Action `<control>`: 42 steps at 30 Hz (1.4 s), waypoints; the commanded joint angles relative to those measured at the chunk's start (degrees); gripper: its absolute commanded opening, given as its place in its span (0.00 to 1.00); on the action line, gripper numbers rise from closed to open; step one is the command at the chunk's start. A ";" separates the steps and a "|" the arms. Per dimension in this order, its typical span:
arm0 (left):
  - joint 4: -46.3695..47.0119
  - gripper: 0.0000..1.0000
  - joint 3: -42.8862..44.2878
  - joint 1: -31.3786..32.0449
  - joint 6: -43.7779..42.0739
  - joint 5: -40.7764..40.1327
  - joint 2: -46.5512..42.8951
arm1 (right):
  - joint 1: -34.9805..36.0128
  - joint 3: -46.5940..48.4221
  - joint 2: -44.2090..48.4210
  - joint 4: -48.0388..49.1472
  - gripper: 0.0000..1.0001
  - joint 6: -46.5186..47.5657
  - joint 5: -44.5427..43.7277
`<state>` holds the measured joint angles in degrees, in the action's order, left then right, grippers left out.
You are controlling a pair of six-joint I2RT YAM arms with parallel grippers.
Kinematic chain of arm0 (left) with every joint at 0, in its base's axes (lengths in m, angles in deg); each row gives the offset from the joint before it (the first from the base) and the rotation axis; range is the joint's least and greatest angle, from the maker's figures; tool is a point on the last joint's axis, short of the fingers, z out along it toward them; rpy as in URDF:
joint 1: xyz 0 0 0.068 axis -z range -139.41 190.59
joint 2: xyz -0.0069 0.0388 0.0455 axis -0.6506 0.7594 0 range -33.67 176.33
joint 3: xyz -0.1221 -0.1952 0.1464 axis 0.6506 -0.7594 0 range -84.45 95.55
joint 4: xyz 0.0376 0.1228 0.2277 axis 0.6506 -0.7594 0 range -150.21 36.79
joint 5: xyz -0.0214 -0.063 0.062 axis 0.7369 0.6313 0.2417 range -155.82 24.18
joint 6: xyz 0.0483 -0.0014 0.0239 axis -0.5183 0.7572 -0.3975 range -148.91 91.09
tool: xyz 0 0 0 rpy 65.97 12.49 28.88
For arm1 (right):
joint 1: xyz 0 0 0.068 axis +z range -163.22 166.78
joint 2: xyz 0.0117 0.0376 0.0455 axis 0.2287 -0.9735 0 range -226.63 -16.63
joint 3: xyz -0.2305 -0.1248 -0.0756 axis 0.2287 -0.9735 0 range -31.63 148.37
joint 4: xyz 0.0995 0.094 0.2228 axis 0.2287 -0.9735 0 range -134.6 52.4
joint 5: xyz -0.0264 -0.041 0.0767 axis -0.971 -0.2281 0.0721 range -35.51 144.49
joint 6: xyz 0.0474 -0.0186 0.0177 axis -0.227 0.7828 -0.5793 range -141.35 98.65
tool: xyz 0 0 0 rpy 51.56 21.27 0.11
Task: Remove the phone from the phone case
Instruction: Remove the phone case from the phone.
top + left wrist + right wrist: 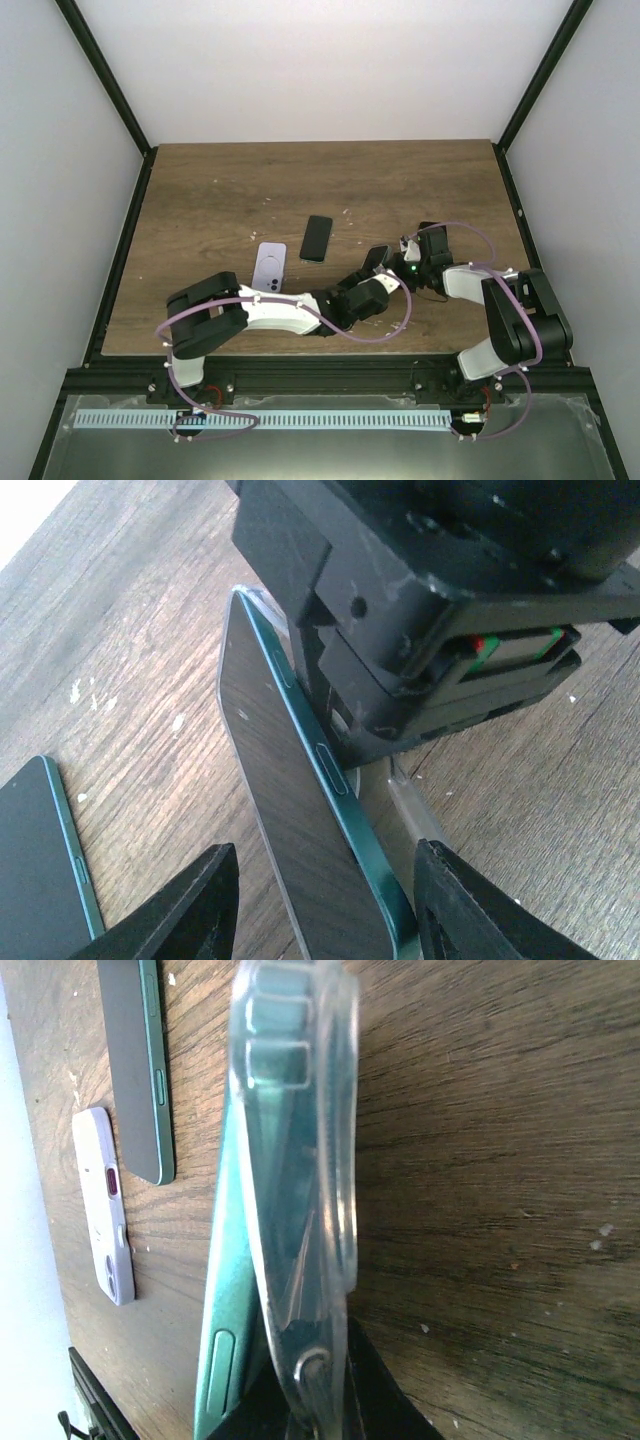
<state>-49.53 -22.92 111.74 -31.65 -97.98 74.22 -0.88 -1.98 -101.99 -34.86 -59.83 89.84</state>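
Note:
A dark phone with a teal edge (290, 810) stands on its edge above the table, partly peeled out of a clear case (300, 1160). In the top view the phone (377, 258) is between the two grippers. My right gripper (312, 1385) is shut on the lower rim of the clear case; the teal phone (232, 1300) leans away from the case on the left. My left gripper (330, 910) is open, with one finger (200, 905) on each side of the phone and a gap on the left side only. In the top view my left gripper (372, 285) and right gripper (408, 262) meet at centre right.
A second dark phone (317, 238) lies flat on the wooden table (230, 190), left of the grippers; it also shows in the left wrist view (40, 860) and right wrist view (135, 1060). A lavender phone (269, 267) lies beside it. Black frame rails border the table.

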 commanded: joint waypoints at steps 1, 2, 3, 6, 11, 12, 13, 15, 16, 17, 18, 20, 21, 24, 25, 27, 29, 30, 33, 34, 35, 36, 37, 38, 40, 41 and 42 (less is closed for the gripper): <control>-2.28 0.49 0.91 0.03 -1.53 -0.92 1.13 | -0.89 -0.38 -0.77 -2.04 0.01 1.73 -2.62; -2.54 0.50 0.87 0.04 -1.63 -1.01 1.09 | -0.84 -0.38 -0.84 -2.04 0.01 1.74 -2.57; -2.88 0.49 0.97 0.05 -1.88 -1.28 1.09 | -0.89 -0.38 -0.87 -1.97 0.01 1.72 -2.56; -4.00 0.49 1.36 0.04 -2.82 -2.88 1.18 | -0.99 -0.38 -0.87 -1.95 0.01 1.74 -2.39; -6.47 0.46 2.27 0.12 -5.31 -6.07 1.74 | -1.01 -0.47 -1.16 -1.94 0.01 1.76 -2.13; -6.83 0.46 2.36 0.12 -5.84 -6.64 1.85 | -1.03 -0.51 -1.13 -1.80 0.01 1.74 -2.07; -6.99 0.45 2.33 0.11 -6.30 -7.14 2.00 | -1.06 -0.52 -1.19 -1.78 0.01 1.74 -2.03; -7.04 0.44 2.32 0.12 -6.90 -7.82 2.18 | -1.06 -0.47 -1.28 -1.73 0.01 1.75 -1.96; -7.03 0.44 2.44 0.12 -7.26 -8.01 2.27 | -1.05 -0.47 -1.30 -1.70 0.01 1.79 -2.02; -7.10 0.43 2.50 0.20 -7.46 -8.15 2.42 | -1.06 -0.44 -1.36 -1.69 0.01 1.82 -2.18; -7.23 0.43 2.62 0.21 -7.62 -8.27 2.61 | -1.11 -0.47 -1.38 -1.71 0.01 1.83 -2.31; -7.37 0.40 2.84 0.21 -7.84 -8.46 2.90 | -1.14 -0.46 -1.39 -1.82 0.01 1.91 -2.34; -7.37 0.39 2.91 0.24 -7.87 -8.50 3.01 | -1.10 -0.47 -1.41 -1.70 0.01 1.92 -2.37; -7.45 0.31 2.95 0.34 -7.89 -8.48 3.11 | -1.09 -0.47 -1.47 -1.77 0.01 1.92 -2.34; -7.46 0.28 3.04 0.38 -7.88 -8.52 3.11 | -1.10 -0.43 -1.52 -1.69 0.01 1.92 -2.35; -7.51 0.25 3.10 0.38 -7.87 -8.36 3.09 | -1.13 -0.39 -1.56 -1.70 0.01 2.00 -2.44; -7.82 0.18 3.40 0.45 -7.77 -8.18 3.06 | -1.23 -0.29 -1.29 -1.81 0.01 2.13 -3.15; -8.03 0.15 3.59 0.43 -7.47 -8.18 2.98 | -1.23 -0.29 -0.89 -1.97 0.01 2.22 -3.99; -8.10 0.07 3.56 0.48 -6.57 -8.08 2.07 | -1.19 -0.67 0.24 -1.75 0.01 2.31 -5.65; -7.89 0.05 3.54 0.48 -6.34 -8.05 1.65 | -1.24 -0.73 0.36 -1.76 0.01 2.27 -5.65; -7.66 0.04 3.26 0.48 -6.03 -7.88 1.17 | -1.26 -0.73 0.29 -1.72 0.01 2.27 -5.43; -7.56 0.02 3.17 0.48 -5.69 -7.48 0.65 | -1.29 -0.66 0.22 -1.71 0.01 2.31 -5.44; -7.62 0.01 3.15 0.48 -5.49 -7.02 0.20 | -1.27 -0.58 0.12 -1.76 0.01 2.35 -5.56; -7.82 0.00 3.29 0.48 -5.06 -6.69 -0.25 | -1.26 -0.56 0.03 -1.81 0.01 2.42 -5.82; -8.36 0.00 3.44 0.48 -4.26 -5.93 -1.45 | -1.39 -0.49 -0.07 -1.89 0.01 2.61 -6.51; -8.42 0.00 3.35 0.48 -3.76 -5.87 -2.11 | -1.36 -0.42 0.00 -2.00 0.01 2.68 -6.93; -8.43 0.00 3.25 0.48 -3.38 -5.77 -2.92 | -1.37 -0.39 0.14 -2.11 0.01 2.78 -7.52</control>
<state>-55.27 -20.05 112.90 -35.89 -102.13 76.30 -1.10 -1.98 -101.95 -33.35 -60.16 88.86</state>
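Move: The green phone, half peeled from its clear case, has its near end at the left hand's open fingers; its middle lies about 5 cm ahead of that hand, 3 cm right and 3 cm below. The other green phone lies flat some 10 cm ahead and 13 cm left, the purple phone 3 cm ahead and 26 cm left, both roughly 8 cm below. From the right hand, which holds the case, the phone's middle is about 2 cm left, 1 cm back and level. The left fingers close from half open and pinch the phone's near end by its sides, after the hand sinks about 1.5 cm onto it and rolls its left side up some 10 degrees; once shut, the hand rises again by about half a centimetre. The right hand keeps its hold on the clear case, easing forward less than a centimetre. ##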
